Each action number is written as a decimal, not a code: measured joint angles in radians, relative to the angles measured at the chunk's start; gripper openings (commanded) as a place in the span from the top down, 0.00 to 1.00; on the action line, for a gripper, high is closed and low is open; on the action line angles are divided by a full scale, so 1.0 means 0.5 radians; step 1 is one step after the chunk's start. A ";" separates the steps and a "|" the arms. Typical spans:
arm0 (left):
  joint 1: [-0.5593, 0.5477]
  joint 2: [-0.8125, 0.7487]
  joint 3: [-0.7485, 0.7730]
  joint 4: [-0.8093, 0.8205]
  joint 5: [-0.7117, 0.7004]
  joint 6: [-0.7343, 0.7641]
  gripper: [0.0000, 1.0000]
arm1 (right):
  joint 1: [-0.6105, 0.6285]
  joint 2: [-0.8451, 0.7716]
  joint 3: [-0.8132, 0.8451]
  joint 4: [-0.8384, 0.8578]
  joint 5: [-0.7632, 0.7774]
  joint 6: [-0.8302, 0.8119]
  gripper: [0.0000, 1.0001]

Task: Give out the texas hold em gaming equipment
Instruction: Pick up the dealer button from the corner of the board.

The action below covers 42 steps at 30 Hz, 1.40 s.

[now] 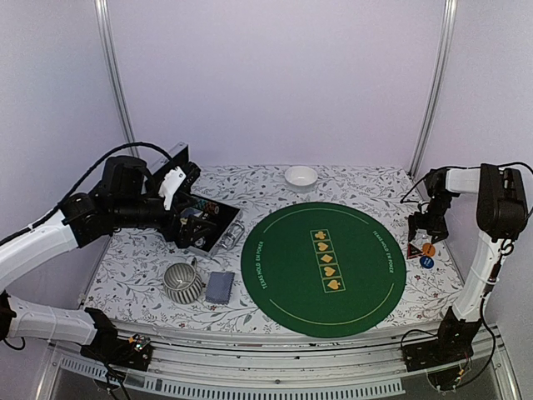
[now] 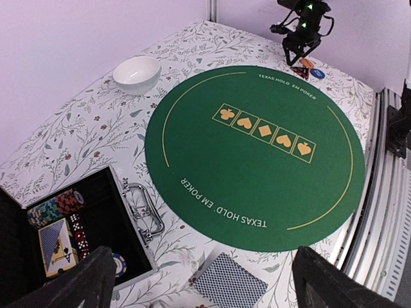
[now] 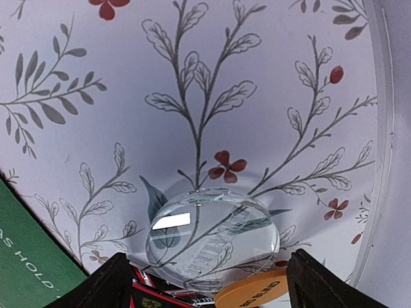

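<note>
A clear round button (image 3: 212, 234) lies tilted on the floral cloth, propped on an orange button (image 3: 252, 295) and a red triangular marker (image 3: 160, 298). My right gripper (image 3: 215, 289) stands open just above the clear button, with its fingers either side of it and not touching it. From above, this gripper (image 1: 422, 233) hovers just behind the orange (image 1: 428, 248) and blue (image 1: 426, 262) buttons right of the green mat (image 1: 323, 267). A grey-blue folded cloth (image 2: 228, 282) lies in front of the case, and my left gripper (image 2: 212, 289) is open and empty over the case (image 1: 218, 225).
The open black case (image 2: 96, 199) holds stacked chips (image 2: 58, 206), dice and a card. A ribbed grey mug (image 1: 183, 282) stands beside the cloth (image 1: 220, 287). A white bowl (image 1: 301, 177) sits at the back. The table's right edge (image 3: 379, 160) is close.
</note>
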 measured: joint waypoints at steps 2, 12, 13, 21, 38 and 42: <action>0.000 -0.003 -0.005 0.002 0.000 0.004 0.02 | 0.000 0.000 0.004 -0.003 0.000 -0.002 0.16; 0.000 -0.056 -0.022 0.022 -0.008 0.012 0.02 | -0.046 0.059 0.018 0.012 -0.081 -0.025 0.29; 0.000 -0.056 -0.024 0.026 -0.008 0.012 0.02 | -0.046 0.063 0.022 0.026 -0.084 -0.027 0.30; 0.000 -0.056 -0.036 0.027 -0.009 0.013 0.02 | -0.042 0.069 0.034 0.034 -0.085 -0.021 0.50; 0.000 -0.056 -0.067 0.062 -0.007 0.013 0.02 | 0.229 0.079 0.437 0.022 -0.102 0.002 0.63; 0.000 -0.051 -0.101 0.094 -0.007 0.012 0.02 | 0.385 0.012 0.497 -0.008 -0.095 0.011 0.65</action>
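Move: The clear dealer button already lies between the right hand's open, downward fingers, its middle about 1 cm ahead and 1 cm lower. From that hand the orange big blind button is some 4 cm back and 2 cm right, the triangular marker about 4 cm back and 3 cm left, and the blue button roughly 9 cm back and 1 cm right. From the left hand, the dealer button is about 12 cm ahead, 67 cm right and 24 cm below. The right fingers close on the rim of the dealer button from both sides while the hand sinks just under 1 cm, then keep that pinch as the hand carries it off, roughly 8 cm forward, 8 cm left and 8 cm up, away from the orange and blue buttons. On the way the fingertips tip forward by some 15 degrees and the hand turns about 10 degrees counter-clockwise. ##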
